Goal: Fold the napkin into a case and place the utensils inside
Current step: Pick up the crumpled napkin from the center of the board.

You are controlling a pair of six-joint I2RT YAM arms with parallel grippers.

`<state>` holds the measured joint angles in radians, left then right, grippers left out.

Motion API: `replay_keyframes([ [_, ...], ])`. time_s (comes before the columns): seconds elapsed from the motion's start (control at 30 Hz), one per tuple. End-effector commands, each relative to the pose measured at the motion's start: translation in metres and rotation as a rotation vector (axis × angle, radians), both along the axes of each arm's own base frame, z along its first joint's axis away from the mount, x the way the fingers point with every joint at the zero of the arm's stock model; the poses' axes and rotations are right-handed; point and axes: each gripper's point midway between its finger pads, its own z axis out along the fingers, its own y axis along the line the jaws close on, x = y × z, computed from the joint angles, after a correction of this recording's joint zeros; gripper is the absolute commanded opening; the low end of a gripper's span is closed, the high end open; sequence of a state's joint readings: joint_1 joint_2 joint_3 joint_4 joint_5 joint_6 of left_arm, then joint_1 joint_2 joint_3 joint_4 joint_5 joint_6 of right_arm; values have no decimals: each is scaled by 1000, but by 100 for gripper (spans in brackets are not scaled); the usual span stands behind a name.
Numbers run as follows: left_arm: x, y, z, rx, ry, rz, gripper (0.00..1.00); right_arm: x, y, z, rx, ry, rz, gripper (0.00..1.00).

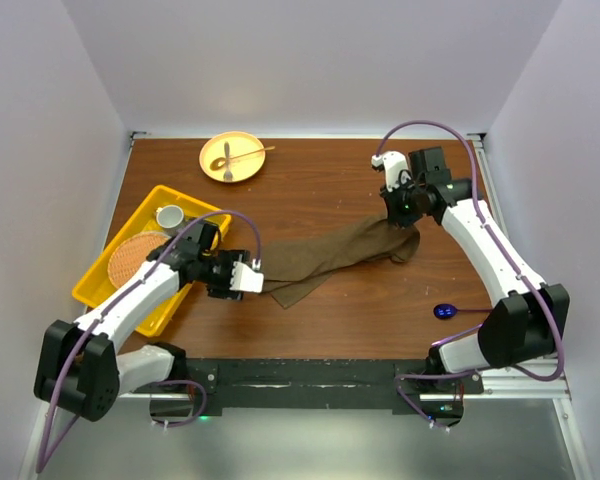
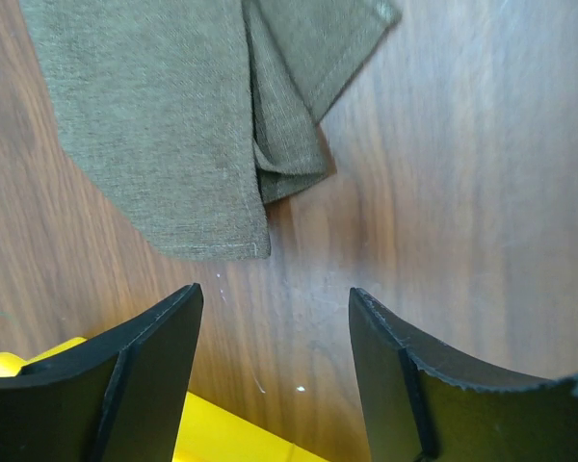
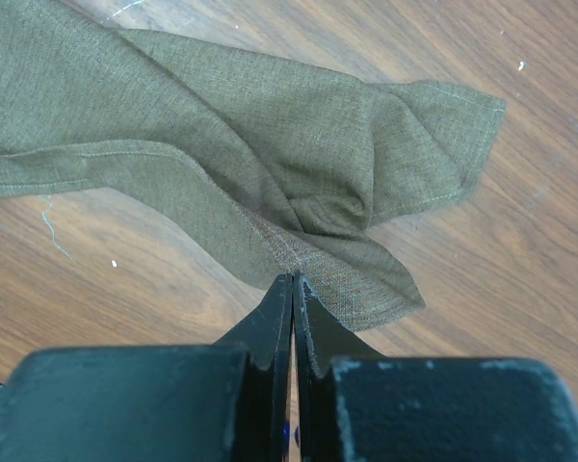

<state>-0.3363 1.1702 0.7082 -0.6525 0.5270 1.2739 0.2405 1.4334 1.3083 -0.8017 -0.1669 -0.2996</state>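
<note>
The olive-brown napkin (image 1: 335,255) lies bunched in a long loose strip across the table's middle. No case is in view. My right gripper (image 1: 400,212) is shut on the napkin's right end (image 3: 299,192), with cloth pinched at its tips (image 3: 294,281). My left gripper (image 1: 250,276) stands open just short of the napkin's left end (image 2: 164,125), and bare wood and a bit of the yellow tray show between its fingers (image 2: 275,294). A blue spoon (image 1: 445,311) lies near the right arm's base. Pale utensils (image 1: 242,155) rest on the yellow plate (image 1: 212,165) at the back.
A yellow tray (image 1: 105,290) at the left holds a round woven mat (image 1: 132,258) and a cup (image 1: 170,215); its corner (image 2: 222,438) shows right under my left gripper. White walls close in the table on three sides.
</note>
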Motion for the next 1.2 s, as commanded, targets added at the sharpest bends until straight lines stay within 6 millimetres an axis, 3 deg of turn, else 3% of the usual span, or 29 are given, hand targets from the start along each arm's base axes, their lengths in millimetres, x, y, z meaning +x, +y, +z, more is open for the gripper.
replay_keyframes([
  [0.0,36,-11,8,-30,-239,-47,68,9,0,14,14,-27,-24,0],
  [0.4,38,-20,-24,-24,-316,-104,61,9,-2,12,-1,3,-40,0],
  [0.5,44,-21,-24,-26,-337,-93,53,12,-3,12,-5,2,-47,0],
  [0.6,53,-23,-15,-50,-338,-45,31,14,-4,16,-10,-7,-53,0],
  [0.63,56,-24,-10,-61,-340,-24,17,14,-5,18,-13,-15,-56,0],
  [0.67,60,-23,-5,-72,-322,30,10,17,-7,25,-14,-35,-63,0],
  [0.73,78,-25,23,-114,-333,112,0,21,-12,35,-19,-75,-80,0],
  [0.77,85,-21,32,-158,-290,192,0,23,-16,41,-18,-95,-94,0],
  [0.8,102,-24,64,-210,-315,225,0,29,-19,55,-13,-139,-106,0],
  [0.83,106,-23,70,-229,-274,259,0,32,-22,64,-20,-167,-113,0],
  [0.87,123,-23,103,-296,-279,326,0,39,-28,81,-19,-216,-131,0],
  [0.93,138,-21,124,-341,-251,389,0,49,-37,104,-32,-289,-147,0],
  [0.97,152,-22,160,-413,-266,440,0,57,-45,129,-27,-353,-171,0],
  [1.03,165,-25,183,-467,-251,479,0,70,-54,156,-37,-432,-200,0],
  [1.07,172,-29,221,-531,-273,493,0,75,-59,188,-29,-511,-218,0],
  [1.13,179,-34,246,-576,-266,508,0,83,-64,220,-22,-590,-237,0],
  [1.17,183,-36,281,-636,-288,525,0,82,-65,255,-6,-673,-241,0],
])
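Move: The napkin's left end lies roughly 4 cm ahead of the open left hand, 2 cm to its right and 4 cm below; the cloth runs rightward from there to the right hand, which already pinches its other end. The yellow tray's middle is about 20 cm left of the left hand and 3 cm ahead, the yellow plate some 25 cm ahead and 3 cm left, both about 4 cm lower. From the right hand that left end is about 27 cm left, 7 cm back and 15 cm below. The napkin's left end gets pinched as the left hand eases down and forward a few centimetres, tips inward and shuts its fingers on it. The hand then sweeps it up about 24 cm and forward some 15 cm towards the plate, wrist turning counter-clockwise. The right hand keeps its pinch, nearly still at first, then quickly rises some 14 cm, drifting forward and right. ##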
